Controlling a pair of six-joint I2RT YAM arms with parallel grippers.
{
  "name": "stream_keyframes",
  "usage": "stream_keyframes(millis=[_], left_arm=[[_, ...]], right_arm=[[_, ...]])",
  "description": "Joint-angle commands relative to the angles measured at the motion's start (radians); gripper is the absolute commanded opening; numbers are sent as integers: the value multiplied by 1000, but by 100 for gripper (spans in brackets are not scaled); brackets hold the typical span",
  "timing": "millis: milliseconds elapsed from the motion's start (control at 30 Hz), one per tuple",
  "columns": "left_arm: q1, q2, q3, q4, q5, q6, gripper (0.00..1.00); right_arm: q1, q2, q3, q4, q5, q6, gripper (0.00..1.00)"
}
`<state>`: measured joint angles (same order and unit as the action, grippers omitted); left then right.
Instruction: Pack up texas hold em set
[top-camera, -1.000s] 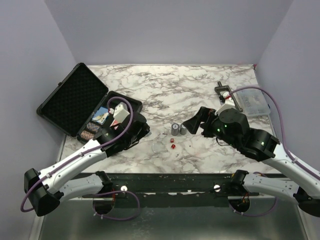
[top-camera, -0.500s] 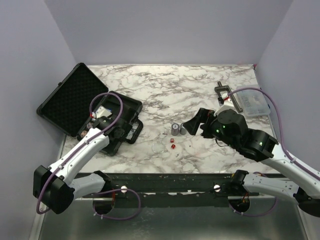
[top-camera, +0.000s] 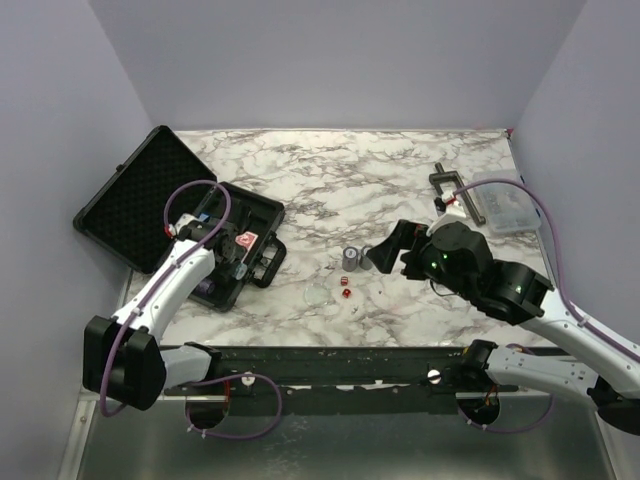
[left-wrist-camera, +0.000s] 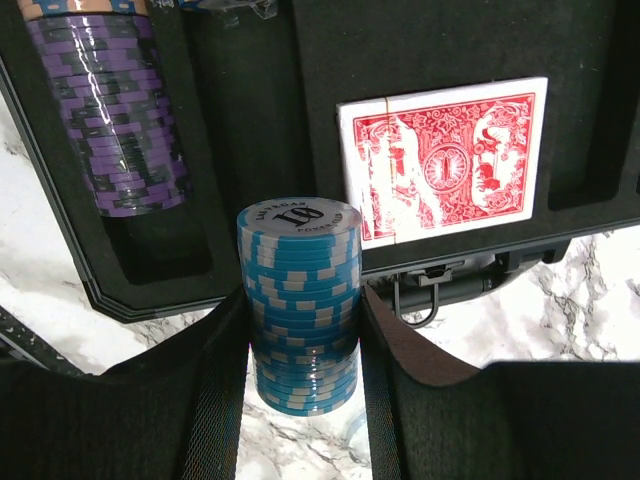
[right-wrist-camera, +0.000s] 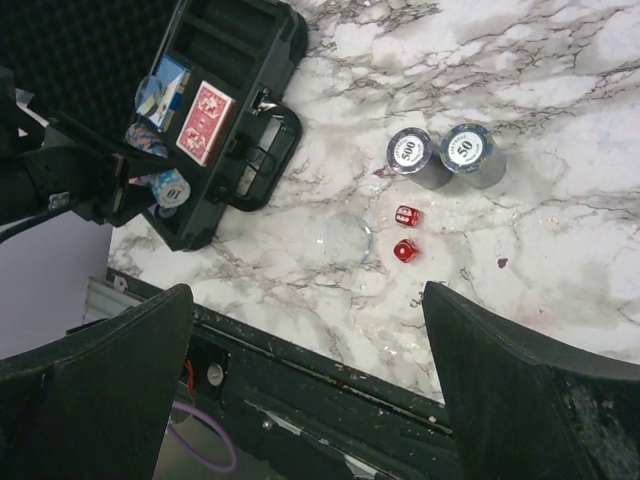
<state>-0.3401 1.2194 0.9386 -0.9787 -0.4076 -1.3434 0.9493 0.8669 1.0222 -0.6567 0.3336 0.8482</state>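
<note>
The black case (top-camera: 150, 200) lies open at the table's left, foam lid tipped back. Its tray (left-wrist-camera: 250, 100) holds a purple chip stack (left-wrist-camera: 105, 110) and a red card deck (left-wrist-camera: 440, 160). My left gripper (left-wrist-camera: 303, 320) is shut on a blue chip stack (left-wrist-camera: 300, 280), which hangs over the case's near edge beside the handle (left-wrist-camera: 430, 290). Two grey chip stacks (right-wrist-camera: 412, 155) (right-wrist-camera: 470, 152) and two red dice (right-wrist-camera: 407, 215) (right-wrist-camera: 404, 250) sit mid-table. My right gripper (right-wrist-camera: 310, 380) hovers open above them, a little to the right, holding nothing.
A clear round disc (right-wrist-camera: 347, 238) lies left of the dice. At the back right stand a clear plastic compartment box (top-camera: 505, 205) and a dark metal clamp (top-camera: 445, 185). The table's front edge and black rail (right-wrist-camera: 330, 350) run just below the dice.
My left arm has swung left and drawn back over the case's near end, carrying the blue chip stack. The right arm has barely moved.
</note>
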Motion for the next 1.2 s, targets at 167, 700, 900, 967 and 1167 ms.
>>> stream_keyframes(millis=[167, 700, 900, 967, 1167], left_arm=[[94, 23, 15, -2, 64, 6, 0], [202, 159, 89, -6, 44, 71, 0], [226, 185, 94, -16, 37, 82, 0], [232, 192, 95, -21, 28, 82, 0], [251, 210, 107, -28, 14, 90, 0]], right_arm=[[6, -33, -24, -27, 28, 26, 100], [7, -66, -30, -58, 54, 23, 100], [6, -68, -34, -59, 61, 19, 100], [6, -68, -34, -59, 61, 19, 100], [6, -61, -32, -55, 59, 14, 100]])
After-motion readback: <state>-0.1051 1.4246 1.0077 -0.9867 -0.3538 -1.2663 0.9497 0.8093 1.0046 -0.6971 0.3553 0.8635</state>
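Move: The left hand holds the blue chips above the case's near side; the empty slot meant for them lies about 7 cm left, 2 ahead and 8 below. From this hand the red card deck is some 8 cm ahead and 1 left, the purple chips about 11 left and 4 back, the orange-and-blue chips roughly 14 left and 5 ahead. From the right hand the slot lies some 42 cm left, 4 ahead and 25 below. Still gripping the blue chips, the left hand moves about 5 cm left and 3 down towards the empty slot. ##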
